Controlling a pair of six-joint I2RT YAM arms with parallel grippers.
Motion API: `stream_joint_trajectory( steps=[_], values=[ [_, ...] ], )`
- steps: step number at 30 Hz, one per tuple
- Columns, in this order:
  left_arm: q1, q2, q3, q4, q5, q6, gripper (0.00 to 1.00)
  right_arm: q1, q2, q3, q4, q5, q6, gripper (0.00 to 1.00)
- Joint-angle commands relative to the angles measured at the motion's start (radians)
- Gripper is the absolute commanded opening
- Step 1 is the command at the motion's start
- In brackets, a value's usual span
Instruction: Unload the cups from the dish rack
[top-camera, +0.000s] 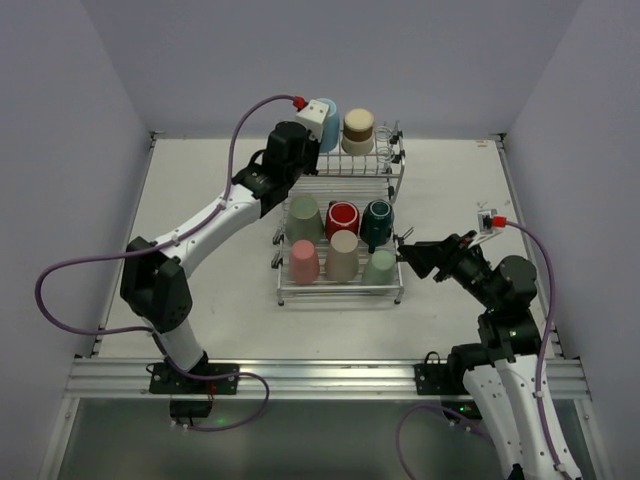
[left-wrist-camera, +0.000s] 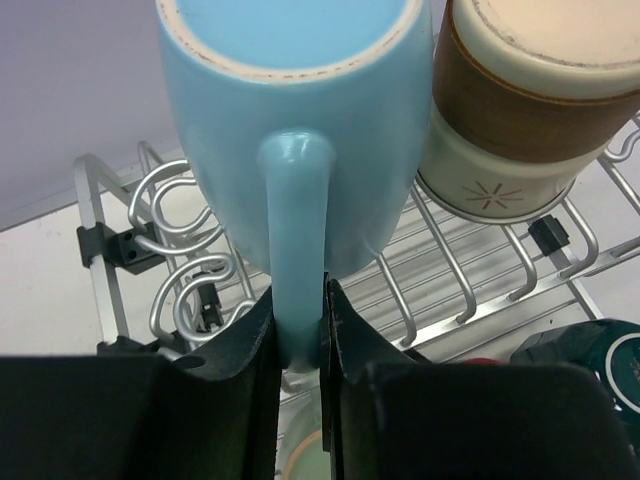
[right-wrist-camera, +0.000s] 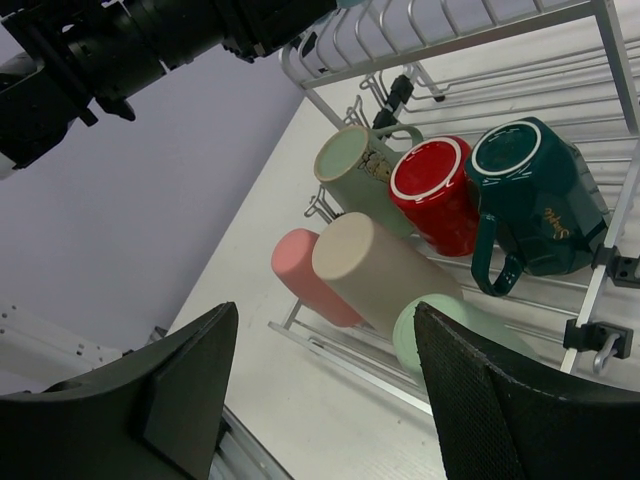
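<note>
On the upper shelf of the dish rack (top-camera: 340, 297), my left gripper (left-wrist-camera: 300, 335) is shut on the handle of the upside-down light blue mug (left-wrist-camera: 300, 100). The tan-brown cup (left-wrist-camera: 520, 100) stands right beside it. In the lower tray sit the sage green (right-wrist-camera: 355, 165), red (right-wrist-camera: 435, 185), dark teal (right-wrist-camera: 535, 190), pink (right-wrist-camera: 305, 270), beige (right-wrist-camera: 375, 265) and mint green (right-wrist-camera: 440, 330) cups, all bottoms up. My right gripper (right-wrist-camera: 322, 325) hangs open off the tray's front right corner, near the mint cup, holding nothing.
The rack's wire prongs (left-wrist-camera: 180, 230) curl up just left of the blue mug. White table (top-camera: 200, 200) lies left, right and in front of the rack, bounded by lilac walls. A metal rail (top-camera: 320, 375) runs along the near edge.
</note>
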Motion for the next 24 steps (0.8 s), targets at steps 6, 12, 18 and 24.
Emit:
stream_joint_trajectory(
  steps=[6, 12, 18, 24],
  values=[
    [0.002, -0.170, -0.074, 0.215, -0.093, 0.027, 0.00, 0.003, 0.046, -0.006, 0.073, -0.045, 0.018, 0.73],
    [0.002, -0.193, -0.095, 0.238, -0.072, 0.021, 0.00, 0.009, 0.061, -0.008, 0.092, -0.050, 0.021, 0.73],
    [0.002, -0.271, -0.109, 0.221, -0.041, -0.039, 0.00, 0.029, 0.097, 0.012, 0.142, -0.062, 0.058, 0.73],
    [0.002, -0.470, -0.219, 0.193, 0.066, -0.206, 0.00, 0.095, 0.137, 0.022, 0.346, -0.067, 0.229, 0.73]
  ],
)
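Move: The left hand already pinches the blue mug's handle; the mug's body is about 5 cm ahead, 2 cm right and 1 cm above. The cream cup stack is some 11 cm right and 5 cm ahead; the green mug on the lower tier is roughly 12 cm back, 3 cm left, 15 cm below. From the right hand, the blue mug is around 30 cm ahead, 22 cm left and 2 cm above. Keeping its pinch on the handle, the left hand lifts the blue mug about 7 cm, back and left. ##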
